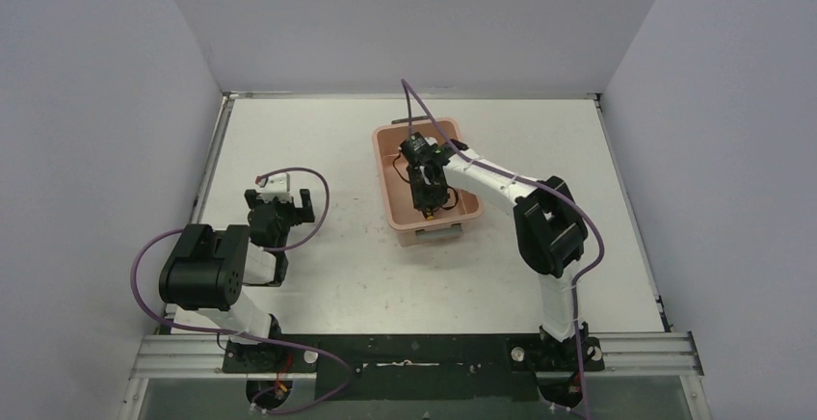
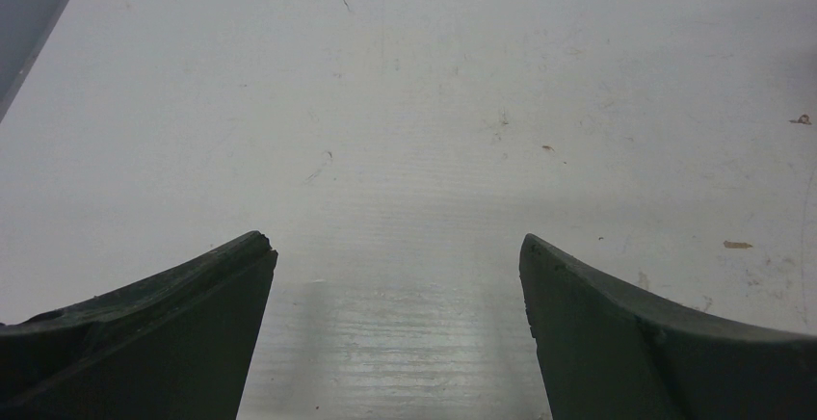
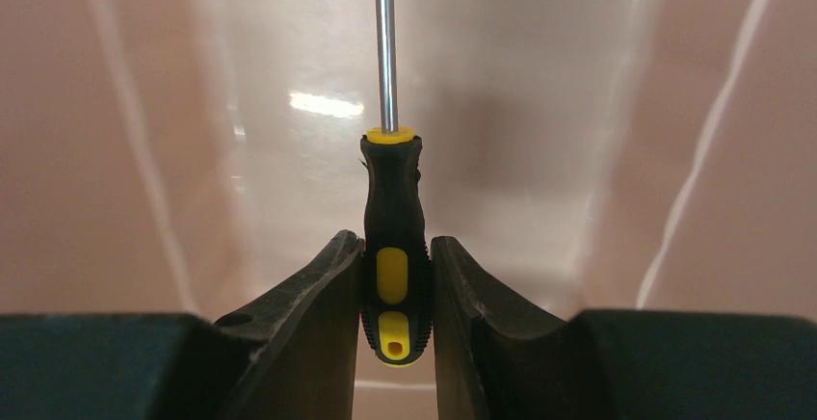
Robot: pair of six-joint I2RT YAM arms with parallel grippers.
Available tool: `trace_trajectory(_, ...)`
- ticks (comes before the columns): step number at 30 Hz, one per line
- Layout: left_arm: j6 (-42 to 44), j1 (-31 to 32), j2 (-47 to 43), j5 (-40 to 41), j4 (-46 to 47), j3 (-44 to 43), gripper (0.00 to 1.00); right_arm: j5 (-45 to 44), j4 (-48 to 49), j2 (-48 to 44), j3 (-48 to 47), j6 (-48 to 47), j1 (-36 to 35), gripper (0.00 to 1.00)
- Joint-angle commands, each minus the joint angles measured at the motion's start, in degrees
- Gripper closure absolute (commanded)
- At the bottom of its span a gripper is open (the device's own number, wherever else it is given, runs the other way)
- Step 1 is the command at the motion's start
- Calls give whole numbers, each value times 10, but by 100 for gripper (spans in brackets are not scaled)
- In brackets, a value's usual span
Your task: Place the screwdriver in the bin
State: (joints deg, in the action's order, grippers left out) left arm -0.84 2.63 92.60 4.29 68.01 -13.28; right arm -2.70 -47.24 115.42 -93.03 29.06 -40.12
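Note:
The salmon-pink bin [image 1: 385,165] stands at the table's middle back, and its pink floor and walls [image 3: 144,150] fill the right wrist view. My right gripper [image 1: 425,189] reaches down inside it, shut on the screwdriver [image 3: 393,218]. Both fingers [image 3: 318,314] clamp the black handle with yellow inlays near its butt end. The thin metal shaft points away from the wrist along the bin's floor. In the top view the screwdriver shows only as a small yellow speck [image 1: 422,215] under the gripper. My left gripper [image 1: 279,210] hangs over bare table at the left, open [image 2: 397,247] with nothing between its fingers.
White table [image 1: 318,285] bounded by grey walls on three sides. A pale grey handle [image 1: 438,235] sticks out at the bin's near short end, a dark one [image 1: 457,144] at the far end. Purple cables loop off both arms.

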Motion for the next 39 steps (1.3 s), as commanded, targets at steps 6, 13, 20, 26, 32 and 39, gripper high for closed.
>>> trace_trajectory(6,-1,-1,-2,3,22,-9,3,-30,95,29,53,24,2,95)
trace_trajectory(13,-1,-1,-2,3,22,-9,3,-40,83,19,38,27,2,52)
trace_trajectory(20,-1,-1,-2,3,22,-9,3,-78,23,-24,-46,9,2,29)
trace_trajectory(26,-1,-1,-3,3,21,-9,3,-110,-7,-79,-123,-12,4,0)
trace_trajectory(32,0,-1,-3,2,22,-9,3,-110,7,-149,-134,-28,32,0)
trace_trajectory(39,-1,-1,-2,2,22,-9,3,-114,103,-295,79,-15,156,0)
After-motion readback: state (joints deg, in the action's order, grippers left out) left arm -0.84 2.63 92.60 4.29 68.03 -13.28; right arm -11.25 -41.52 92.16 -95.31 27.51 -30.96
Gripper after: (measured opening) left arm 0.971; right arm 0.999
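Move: Within the bin, the right hand already holds the screwdriver by its handle, blade pointing ahead. The bin's middle is about 7 cm ahead of this hand, level sideways and some 2 cm lower, with its floor roughly 6 cm beneath the fingers. The bin's near handle is 5 cm back and 3 cm right; its far handle is about 19 cm ahead and 3 cm left. From the left hand, the bin's middle is some 31 cm right, 4 cm ahead and slightly lower. Lowering the held screwdriver about 5 cm to the bin floor, the right hand stops there, opens fully and lets go of the handle as it starts up. It climbs some 25 cm out of the bin, easing forward, then swings right and away from the screwdriver, fingers tipping up and forward about 30 degrees. ##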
